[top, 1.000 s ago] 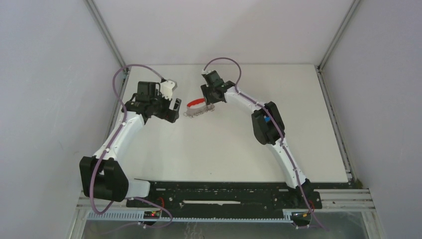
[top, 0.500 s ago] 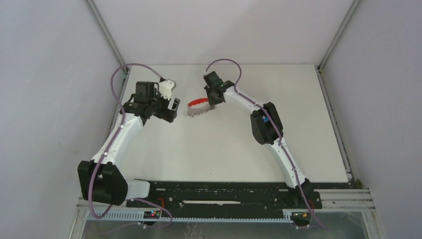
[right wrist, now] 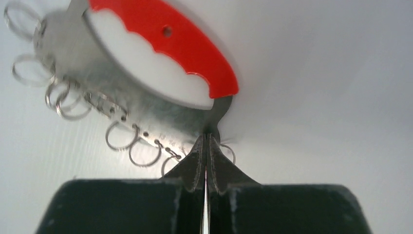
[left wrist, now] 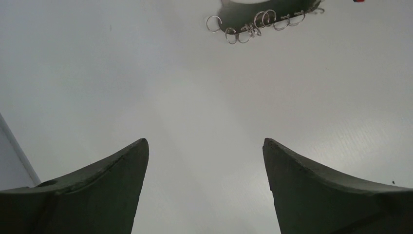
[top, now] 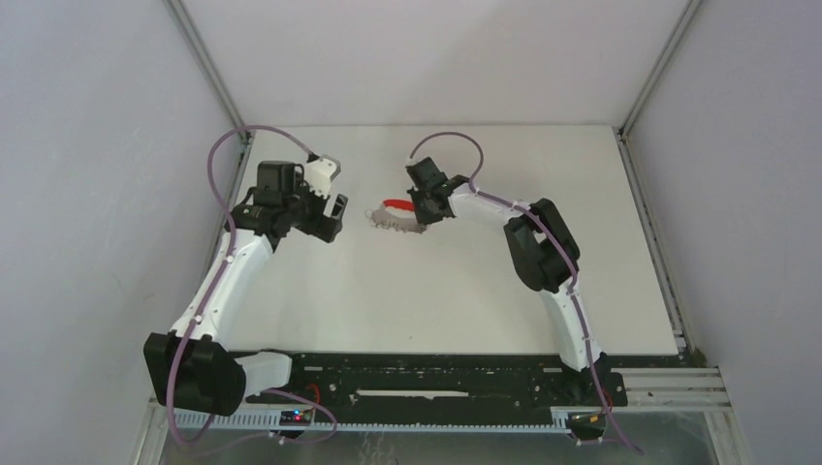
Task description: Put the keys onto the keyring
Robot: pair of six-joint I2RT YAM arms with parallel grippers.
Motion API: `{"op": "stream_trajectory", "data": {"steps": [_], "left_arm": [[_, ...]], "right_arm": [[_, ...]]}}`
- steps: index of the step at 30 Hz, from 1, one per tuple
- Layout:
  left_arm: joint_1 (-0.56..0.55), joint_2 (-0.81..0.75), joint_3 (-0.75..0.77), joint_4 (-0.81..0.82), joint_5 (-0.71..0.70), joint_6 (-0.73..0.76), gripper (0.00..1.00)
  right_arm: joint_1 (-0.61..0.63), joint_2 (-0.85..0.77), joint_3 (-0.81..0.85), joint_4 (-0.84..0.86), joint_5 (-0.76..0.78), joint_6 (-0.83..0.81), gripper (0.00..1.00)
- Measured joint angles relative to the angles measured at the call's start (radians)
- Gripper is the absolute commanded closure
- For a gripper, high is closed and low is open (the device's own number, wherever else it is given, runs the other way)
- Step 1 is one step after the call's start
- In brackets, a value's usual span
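Note:
The keyring (top: 393, 213) is a red curved band over a silver plate hung with several small rings. It lies on the white table between my two grippers. In the right wrist view the red band (right wrist: 165, 39) fills the top, and my right gripper (right wrist: 206, 136) is shut on the plate's narrow metal end. My right gripper (top: 424, 215) sits at the ring's right end. My left gripper (top: 334, 191) stands open to the keyring's left, a short gap away, with nothing between its fingers (left wrist: 112, 180). Its rings (left wrist: 253, 27) show far ahead. The keys are out of view.
The white table (top: 436, 300) is enclosed by grey walls at the back and both sides, with metal rails at the corners. A black mounting rail (top: 436, 383) with the arm bases runs along the near edge. Purple cables loop above both wrists.
My right gripper has closed onto the keyring's metal end and shifted slightly nearer and rightward, turning the keyring a little. The left arm has drifted slightly left, its jaws still wide.

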Motion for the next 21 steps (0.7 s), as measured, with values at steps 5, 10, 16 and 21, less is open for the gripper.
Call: {"op": "stream_trajectory", "data": {"steps": [5,10,16,21], "left_arm": [[-0.001,-0.029,-0.009,-0.035,0.031,0.021,0.09],[-0.005,-0.053,-0.034,-0.071,0.042,0.050,0.09],[-0.011,-0.052,-0.034,-0.082,0.048,0.051,0.09],[-0.015,-0.052,-0.034,-0.083,0.051,0.051,0.09]], "right_arm": [[0.016,-0.152,-0.249,0.075,-0.030,0.019,1.00],[0.033,-0.282,-0.462,0.156,-0.053,0.063,0.97],[0.037,-0.307,-0.504,0.199,-0.074,0.094,0.63],[0.046,-0.336,-0.521,0.196,-0.079,0.110,0.56]]}}
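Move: Just beyond the shut right fingers, which hold the keyring's right-hand end, the keyring's middle lies about 3 cm ahead, 5 cm left and 1 cm below. The bare spot for this end is roughly 9 cm back, 2 cm right, at table height. Under the right forearm, the red-tagged key lies about 17 cm right and 7 cm ahead, the blue-tagged one 20 cm right and level. From the left hand the keyring is some 14 cm ahead, 13 cm right, 18 cm below. Dragging the keyring by its pinched right-hand end, the right hand sweeps level along the table, about 8.5 cm back towards the base and slightly right. There it all but stops, opens its fingers to nearly half their range to let go of the end, and starts to rise. The open, empty left hand draws back some 3 cm, sinking a little. ##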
